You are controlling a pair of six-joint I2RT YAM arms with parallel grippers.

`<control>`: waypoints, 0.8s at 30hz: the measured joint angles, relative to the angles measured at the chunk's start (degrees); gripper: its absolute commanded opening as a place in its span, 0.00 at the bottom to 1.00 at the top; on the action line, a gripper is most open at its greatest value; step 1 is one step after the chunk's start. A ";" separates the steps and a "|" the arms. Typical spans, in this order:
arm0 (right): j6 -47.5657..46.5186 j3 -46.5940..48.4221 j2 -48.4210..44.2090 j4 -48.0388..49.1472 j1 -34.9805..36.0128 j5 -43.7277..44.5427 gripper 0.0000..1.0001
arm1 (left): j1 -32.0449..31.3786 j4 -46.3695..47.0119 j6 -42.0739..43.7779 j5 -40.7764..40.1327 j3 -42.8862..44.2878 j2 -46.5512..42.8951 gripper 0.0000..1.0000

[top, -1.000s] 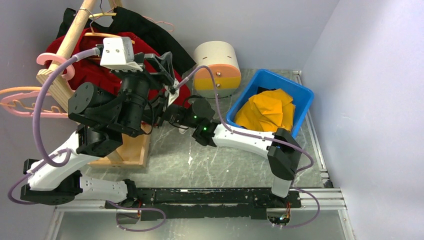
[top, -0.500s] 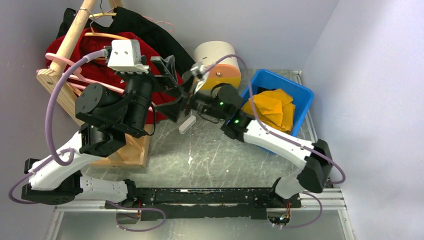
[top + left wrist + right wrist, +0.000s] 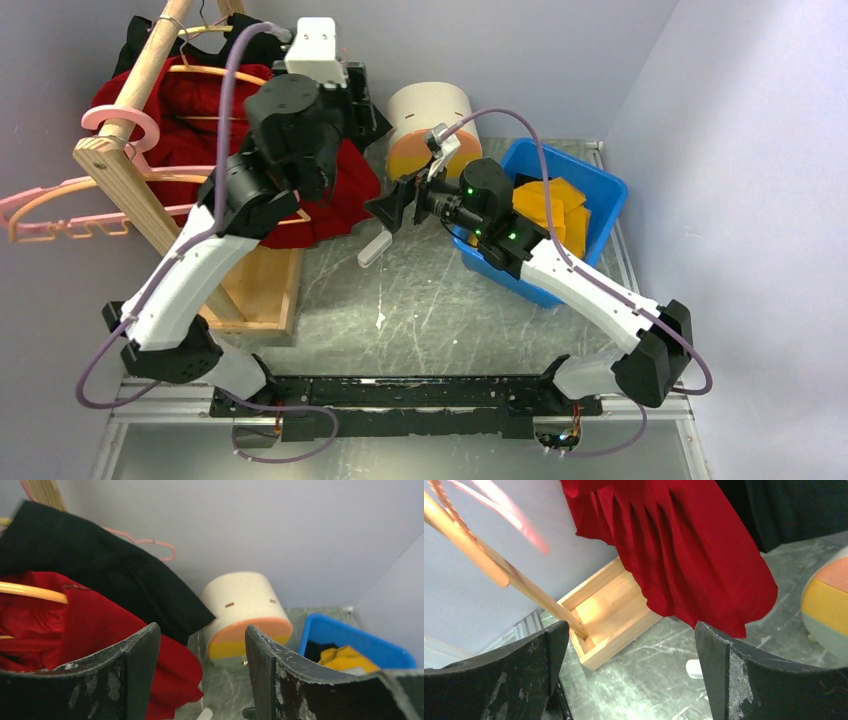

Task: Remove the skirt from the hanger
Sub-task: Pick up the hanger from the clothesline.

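The red skirt [image 3: 335,195] hangs from an orange hanger [image 3: 215,72] on the wooden rack [image 3: 120,185]. Its pleated hem reaches almost to the table. My left gripper [image 3: 358,100] is open and empty, high up beside the skirt's right side and the black garment. In the left wrist view the skirt [image 3: 95,630] and the hanger [image 3: 30,591] lie left of the gripper [image 3: 202,680]. My right gripper [image 3: 385,212] is open and empty, just right of the hem. In the right wrist view the skirt [image 3: 684,545] hangs above the gripper [image 3: 631,672].
A black garment [image 3: 295,50] hangs behind the skirt. Pink hangers [image 3: 60,205] stick out at the left. A cream, orange and yellow cylinder [image 3: 435,125] stands at the back. A blue bin [image 3: 600,195] holds yellow cloth [image 3: 545,200]. A small white piece [image 3: 375,247] lies on the table.
My left arm has risen and swung back toward the top of the rack. My right arm has pulled back to the right, away from the skirt. A white piece now lies on the table.
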 measured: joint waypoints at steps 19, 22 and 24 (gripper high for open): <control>-3.02 26.16 29.22 12.48 -5.22 -7.89 1.00 | 8.96 -5.46 -1.20 0.52 -0.13 -3.45 0.65; -3.04 34.23 33.64 13.73 -4.92 -9.40 1.00 | 8.96 -5.46 -1.75 0.79 -0.39 -5.31 0.65; -3.17 38.73 36.15 14.27 -4.61 -10.16 1.00 | 8.96 -5.46 -2.08 1.22 -1.49 -6.84 0.65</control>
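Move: The red skirt's hanger hangs on the rod about 9 cm ahead of the left gripper, 26 cm to its left and some 4 cm lower; the just-hung pink hanger is also 26 cm left, but about 7 cm back and 6 cm lower. From the right gripper, the red skirt's hanger lies roughly 19 cm ahead, 28 cm left and 16 cm up. The black skirt is about 20 cm ahead and 12 cm left of it, the drum 20 cm ahead, 8 cm right and well below. Drive the right gripper, still wide open, forward about 13 cm and to the left towards the near end of the red skirt's hanger, dipping slightly before climbing and tipping its fingers upward some 15 degrees. Send the open left gripper briefly forward and down, then draw it back, left and up towards the same hanger, ending some 8 cm farther left. Keep both clear of a grip. ##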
